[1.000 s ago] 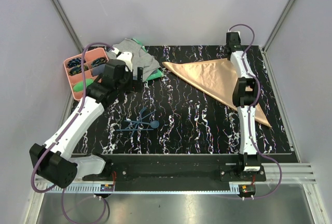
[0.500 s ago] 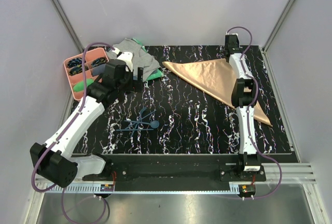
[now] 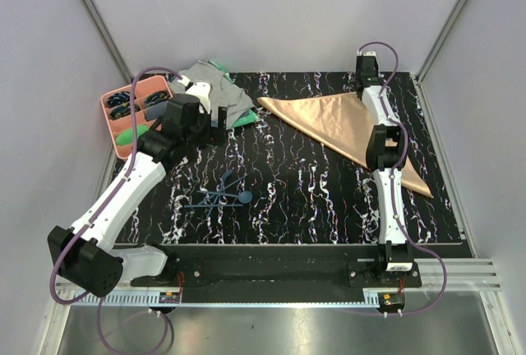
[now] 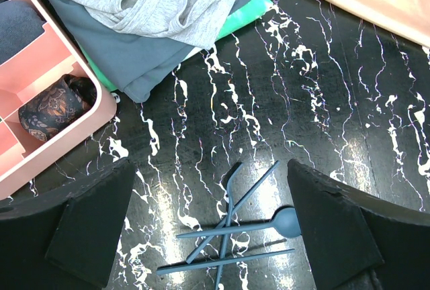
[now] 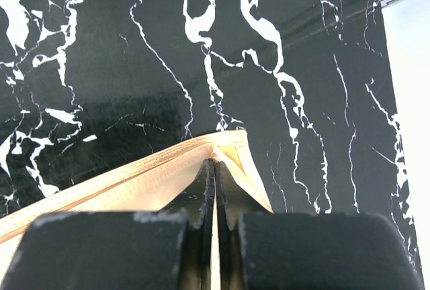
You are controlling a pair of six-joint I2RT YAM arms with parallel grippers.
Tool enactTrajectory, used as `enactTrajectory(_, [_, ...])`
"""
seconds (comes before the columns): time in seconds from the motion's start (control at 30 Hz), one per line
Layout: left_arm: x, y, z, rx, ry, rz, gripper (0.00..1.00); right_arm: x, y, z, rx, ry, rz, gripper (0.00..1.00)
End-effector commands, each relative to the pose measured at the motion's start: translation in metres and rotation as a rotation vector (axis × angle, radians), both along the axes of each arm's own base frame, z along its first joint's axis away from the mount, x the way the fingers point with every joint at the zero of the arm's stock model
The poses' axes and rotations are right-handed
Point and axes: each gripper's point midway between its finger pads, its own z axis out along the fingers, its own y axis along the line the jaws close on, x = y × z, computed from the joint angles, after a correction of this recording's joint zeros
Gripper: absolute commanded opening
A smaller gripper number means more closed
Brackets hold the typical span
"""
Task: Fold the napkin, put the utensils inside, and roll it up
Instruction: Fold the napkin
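Note:
The peach-orange napkin point(image 3: 337, 121) lies folded into a triangle on the right half of the black marble table. My right gripper point(image 3: 365, 84) is at its far corner. In the right wrist view the right gripper point(image 5: 215, 162) is shut on the napkin point(image 5: 134, 182), whose doubled edge is pinched between the jaws. Several dark blue utensils point(image 3: 222, 195) lie crossed in a small pile at the centre left. My left gripper point(image 3: 215, 121) hovers beyond them, near the grey cloth. In the left wrist view the left gripper point(image 4: 209, 169) stands wide open above the utensils point(image 4: 232, 236) and holds nothing.
A pink tray point(image 3: 115, 129) with small dark items sits at the left edge. Beside it a grey cloth point(image 3: 218, 92) lies on a green cloth point(image 3: 240, 122); both show in the left wrist view as grey cloth point(image 4: 154, 1) and green cloth point(image 4: 245, 18). Walls enclose the table.
My right gripper has shifted slightly with the napkin's corner, and the napkin's near tip has slid a little. The left arm and utensils have not moved.

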Motion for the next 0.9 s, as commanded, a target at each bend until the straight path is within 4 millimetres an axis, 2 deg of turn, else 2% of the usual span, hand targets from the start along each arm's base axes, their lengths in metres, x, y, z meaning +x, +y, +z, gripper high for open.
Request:
enactTrajectory(0.0, [0.010,0.001,0.009,0.000,-0.050,0.012,0.99,0.015,-0.006,0.022,-0.026,-0.089,-0.009,0.00])
enactTrajectory(0.27, [0.011,0.001,0.007,0.001,-0.042,0.011,0.99,0.018,-0.010,0.019,-0.056,-0.098,-0.013,0.00])
enactTrajectory(0.7, [0.011,-0.001,0.004,0.001,-0.033,0.005,0.99,0.026,-0.009,0.024,-0.062,-0.141,-0.003,0.00])
enactTrajectory(0.8, [0.011,-0.001,0.004,0.002,-0.031,0.005,0.99,0.026,-0.011,0.029,-0.064,-0.152,-0.014,0.13])
enactTrajectory(0.83, [0.011,-0.001,0.004,0.001,-0.033,0.005,0.99,0.026,-0.011,0.030,-0.061,-0.152,-0.016,0.27])
enactTrajectory(0.87, [0.011,-0.001,0.004,0.001,-0.031,0.003,0.99,0.027,-0.009,0.039,-0.055,-0.165,-0.010,0.31])
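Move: My right hand is already shut on the napkin's far corner, whose tip shows just 2 cm ahead and 1 cm to the right, lying about a centimetre lower. The folded napkin's left corner lies some 42 cm to the left and 2 cm back; its right corner is roughly 38 cm back and 16 cm to the right. From my left hand, the far corner is about 34 cm ahead, 57 cm right and 22 cm below. Keeping the napkin's far corner pinched close to the table, I ease my right hand forward about 1.5 cm towards the table's far edge, dragging the cloth along. The wrist tilts the fingertips up by some 5 degrees, and only at the very end do my fingers start to part around the corner, about a fifth open. ##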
